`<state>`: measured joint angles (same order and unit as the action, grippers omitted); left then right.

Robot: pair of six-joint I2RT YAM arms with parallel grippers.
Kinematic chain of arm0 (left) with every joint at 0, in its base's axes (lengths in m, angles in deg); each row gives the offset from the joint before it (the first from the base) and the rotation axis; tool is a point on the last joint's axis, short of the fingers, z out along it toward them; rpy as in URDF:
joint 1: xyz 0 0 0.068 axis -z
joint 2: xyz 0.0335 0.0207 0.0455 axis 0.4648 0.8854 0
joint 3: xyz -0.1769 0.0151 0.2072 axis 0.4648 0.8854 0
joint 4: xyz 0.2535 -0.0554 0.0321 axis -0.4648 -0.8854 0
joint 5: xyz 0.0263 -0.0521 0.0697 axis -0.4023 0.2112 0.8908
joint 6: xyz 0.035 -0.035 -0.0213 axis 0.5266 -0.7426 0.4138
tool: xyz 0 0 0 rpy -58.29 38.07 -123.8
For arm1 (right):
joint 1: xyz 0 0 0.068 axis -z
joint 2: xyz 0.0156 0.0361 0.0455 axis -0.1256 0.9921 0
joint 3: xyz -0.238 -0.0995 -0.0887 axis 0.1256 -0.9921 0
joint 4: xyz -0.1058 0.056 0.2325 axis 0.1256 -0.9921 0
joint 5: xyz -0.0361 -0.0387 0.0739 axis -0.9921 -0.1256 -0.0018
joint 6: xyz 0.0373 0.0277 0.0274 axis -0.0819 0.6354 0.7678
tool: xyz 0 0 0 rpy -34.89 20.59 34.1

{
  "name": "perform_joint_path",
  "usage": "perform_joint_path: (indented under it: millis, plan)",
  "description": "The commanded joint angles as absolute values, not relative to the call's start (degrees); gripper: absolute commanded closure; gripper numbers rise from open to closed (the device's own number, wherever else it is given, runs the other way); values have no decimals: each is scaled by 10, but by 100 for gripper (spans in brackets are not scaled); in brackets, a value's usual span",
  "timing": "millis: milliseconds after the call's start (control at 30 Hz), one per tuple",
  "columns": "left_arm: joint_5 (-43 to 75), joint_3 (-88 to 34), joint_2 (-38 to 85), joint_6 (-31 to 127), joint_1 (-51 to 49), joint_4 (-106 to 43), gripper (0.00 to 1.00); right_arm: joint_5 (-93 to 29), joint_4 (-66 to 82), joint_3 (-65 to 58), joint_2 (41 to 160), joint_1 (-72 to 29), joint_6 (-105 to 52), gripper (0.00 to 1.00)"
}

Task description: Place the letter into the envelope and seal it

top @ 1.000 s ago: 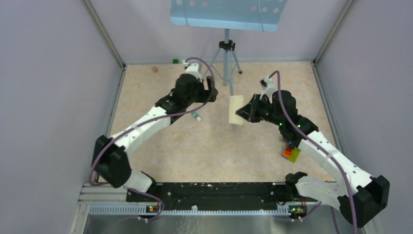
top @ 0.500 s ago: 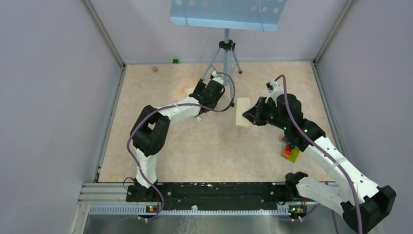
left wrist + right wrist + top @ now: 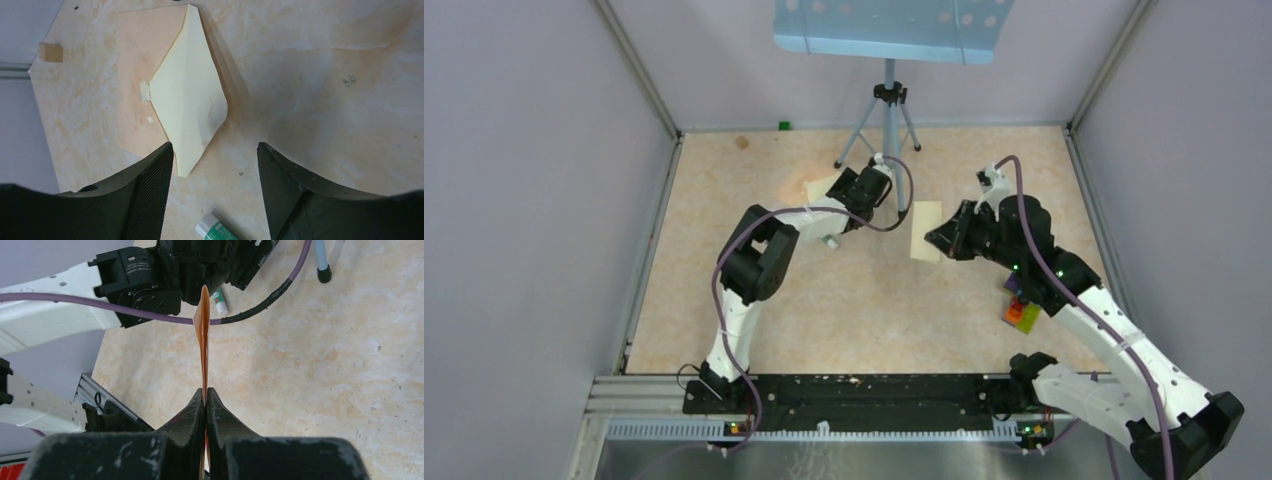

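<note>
The envelope (image 3: 135,75) lies flat on the table, tan, with its cream-lined flap (image 3: 187,100) folded open; the top view shows it at back centre-left (image 3: 822,187). My left gripper (image 3: 215,147) hovers just beside the flap's tip, open, with nothing between its fingers; its wrist shows in the top view (image 3: 859,188). My right gripper (image 3: 205,390) is shut on the letter (image 3: 202,340), seen edge-on and held upright off the table. From above the letter (image 3: 924,230) looks pale cream, a short way right of the left gripper, with my right gripper (image 3: 944,238) at its right edge.
A green-and-white glue stick (image 3: 215,230) lies on the table under my left gripper (image 3: 831,241). A tripod (image 3: 887,110) carrying a blue perforated stand rises at the back. A small brown block (image 3: 742,142) and a green item (image 3: 784,125) sit near the back wall. A colourful object (image 3: 1022,312) lies beside my right arm.
My left arm has lowered its gripper toward the table, its elbow folding up, and its jaws have narrowed somewhat. My right gripper has drifted slightly right with the letter.
</note>
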<state>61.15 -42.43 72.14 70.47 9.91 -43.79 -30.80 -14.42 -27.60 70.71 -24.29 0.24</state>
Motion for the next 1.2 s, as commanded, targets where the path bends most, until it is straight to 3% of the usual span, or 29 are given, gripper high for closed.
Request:
perform_joint_path:
  millis: [0,367,700,833,1167]
  plan:
    - [626,-451,741,748,86,-391,33,-310,-136,-241,694,-247,9,100]
    - [610,-482,783,754,62,-388,45,-315,-144,-234,691,-246,11,100]
    - [642,-480,782,748,47,-379,81,-315,-144,-234,691,-247,13,100]
    - [679,-471,749,734,34,-392,90,-314,-140,-237,691,-247,14,100]
    - [713,-465,656,541,13,-615,100,-307,-132,-253,689,-247,18,100]
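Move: The cream flap of the peach envelope lies about 7 cm ahead of the left hand, 3 cm to its left and 3 cm lower. The envelope's body is some 6 cm farther left and 1 cm farther out than the flap. The glue stick lies about 3 cm back and 3 cm left of the hand, while the nearest stand foot is 12 cm right and 3 cm ahead. From the right hand, the flap is roughly 28 cm ahead, 18 cm left and 23 cm below. Forward about 4 cm, drifting left and sinking slightly, the left hand brings its half-closing fingers to the near end of the envelope's cream flap and pinches it. With the fingers shutting fully, the hand then swings some 6 cm left, rising about 3 cm, easing back a little and turning some 15 degrees counter-clockwise. The right hand rises 1 cm and keeps the folded letter pinched. ##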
